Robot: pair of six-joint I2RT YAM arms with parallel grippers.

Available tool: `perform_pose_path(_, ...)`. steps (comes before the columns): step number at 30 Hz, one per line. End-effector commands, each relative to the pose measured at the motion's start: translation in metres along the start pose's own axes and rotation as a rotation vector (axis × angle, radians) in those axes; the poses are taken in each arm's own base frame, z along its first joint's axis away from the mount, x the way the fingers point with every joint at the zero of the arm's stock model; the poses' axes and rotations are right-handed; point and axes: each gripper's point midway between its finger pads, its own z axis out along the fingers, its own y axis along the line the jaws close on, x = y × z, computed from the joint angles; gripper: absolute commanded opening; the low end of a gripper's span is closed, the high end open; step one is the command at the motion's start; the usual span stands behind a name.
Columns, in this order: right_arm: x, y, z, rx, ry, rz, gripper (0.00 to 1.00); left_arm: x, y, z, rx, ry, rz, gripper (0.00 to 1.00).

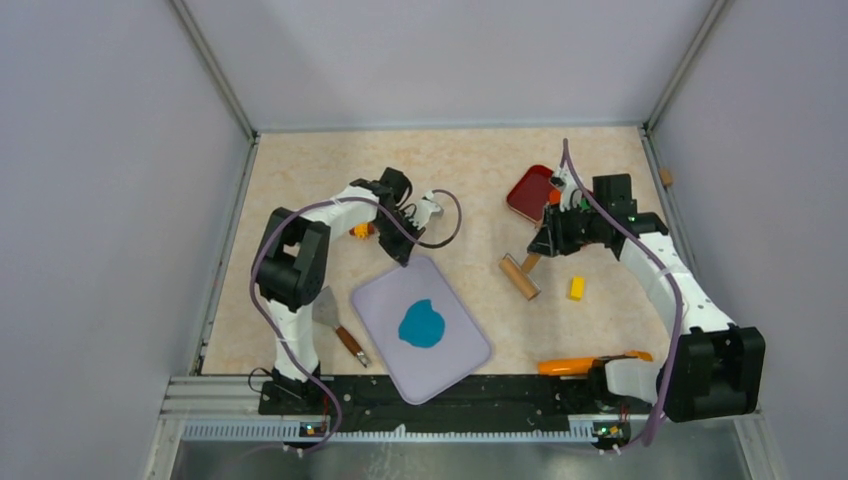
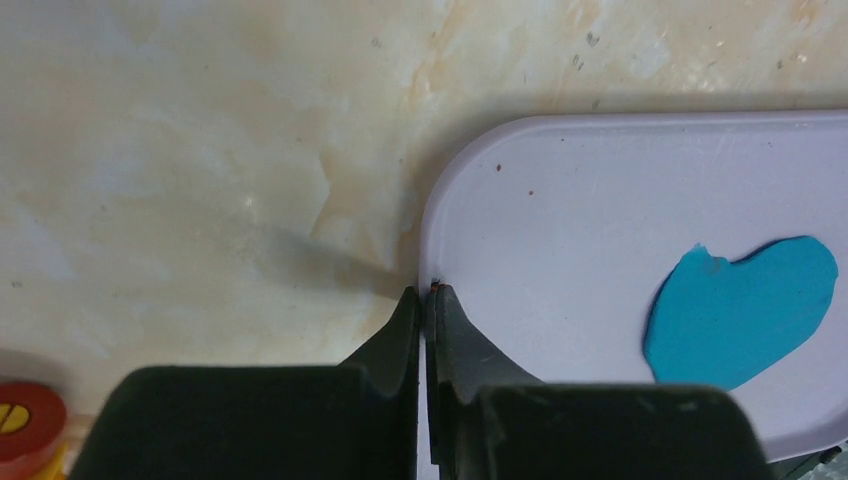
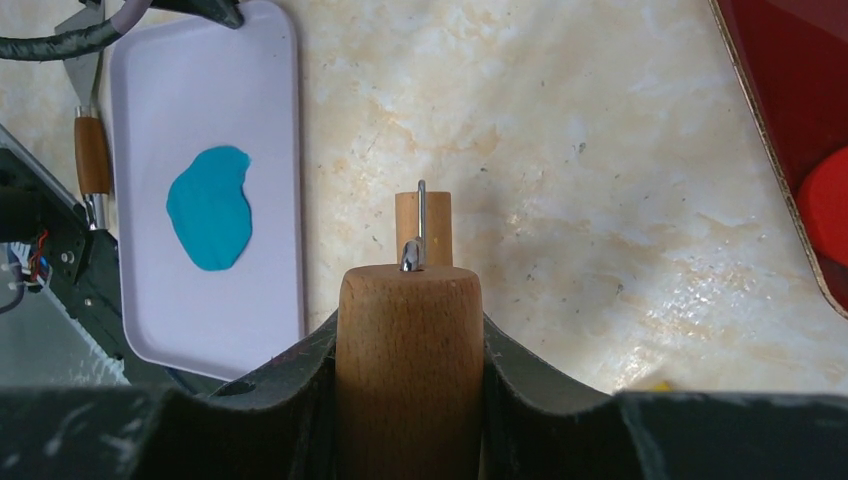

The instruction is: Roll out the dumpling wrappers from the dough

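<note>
The dough (image 1: 421, 324) is a flattened teal-blue patch in the middle of the lavender mat (image 1: 455, 365), also seen in the left wrist view (image 2: 740, 315) and the right wrist view (image 3: 210, 208). My left gripper (image 1: 403, 258) is at the mat's far corner, its jaws shut on the mat's edge (image 2: 425, 292). My right gripper (image 1: 545, 240) is shut on the small rolling end (image 3: 410, 340) of the tan roller. The roller's large barrel (image 1: 519, 277) lies on the table right of the mat. The dumpling wrappers are out of view.
A red tray (image 1: 528, 190) sits at the back right. A yellow block (image 1: 577, 288) lies right of the roller. A wooden-handled scraper (image 1: 335, 320) lies left of the mat, and an orange tool (image 1: 568, 366) near the right base. A red and yellow piece (image 2: 25, 425) is by the left gripper.
</note>
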Motion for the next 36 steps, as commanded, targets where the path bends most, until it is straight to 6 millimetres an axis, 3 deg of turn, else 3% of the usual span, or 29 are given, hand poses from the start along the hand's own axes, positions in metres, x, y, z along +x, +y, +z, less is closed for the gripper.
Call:
perform_pose_path(1,0.002,-0.002,-0.001,0.0,-0.015,-0.012,0.0,-0.033,0.001,0.006,-0.003,-0.056,0.084,0.0)
perform_pose_path(9,0.009,-0.016,0.011,-0.014,0.001,0.067,0.0,-0.098,0.017,0.008,-0.035,-0.136,0.226,0.0)
perform_pose_path(20,0.024,-0.067,0.02,0.055,-0.052,0.352,0.0,-0.162,-0.012,0.044,0.002,-0.199,0.611,0.0)
perform_pose_path(29,0.03,-0.095,0.016,0.178,-0.115,0.414,0.0,-0.207,-0.011,0.04,-0.08,-0.341,0.711,0.0)
perform_pose_path(31,0.033,-0.1,0.016,0.205,-0.122,0.396,0.0,-0.212,-0.011,0.037,-0.085,-0.362,0.706,0.07)
perform_pose_path(36,0.046,-0.112,0.016,0.278,-0.114,0.381,0.0,-0.227,-0.015,0.018,-0.083,-0.422,0.61,0.38)
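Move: My left fingertips are nearly shut on the tray's far rim; the tray's middle lies about 16 cm back and 4 cm right of them, the dough 15 cm back and 4 cm right. The roller head held by my right hand is some 27 cm right and 5 cm back. From my right hand the dough is about 26 cm left, 11 cm back and 15 cm below; the yellow block is 10 cm right and 3 cm back. I nip the tray's far rim with my left hand and drag the tray right and forward towards the roller, about 16 cm right and 10 cm forward in all, turning it clockwise nearly 30 degrees, then open my fingers at the rim. Meanwhile my right hand keeps its grip on the roller's handle, sinks about 6.5 cm and backs off 5 cm right, swinging clockwise some 20 degrees. ##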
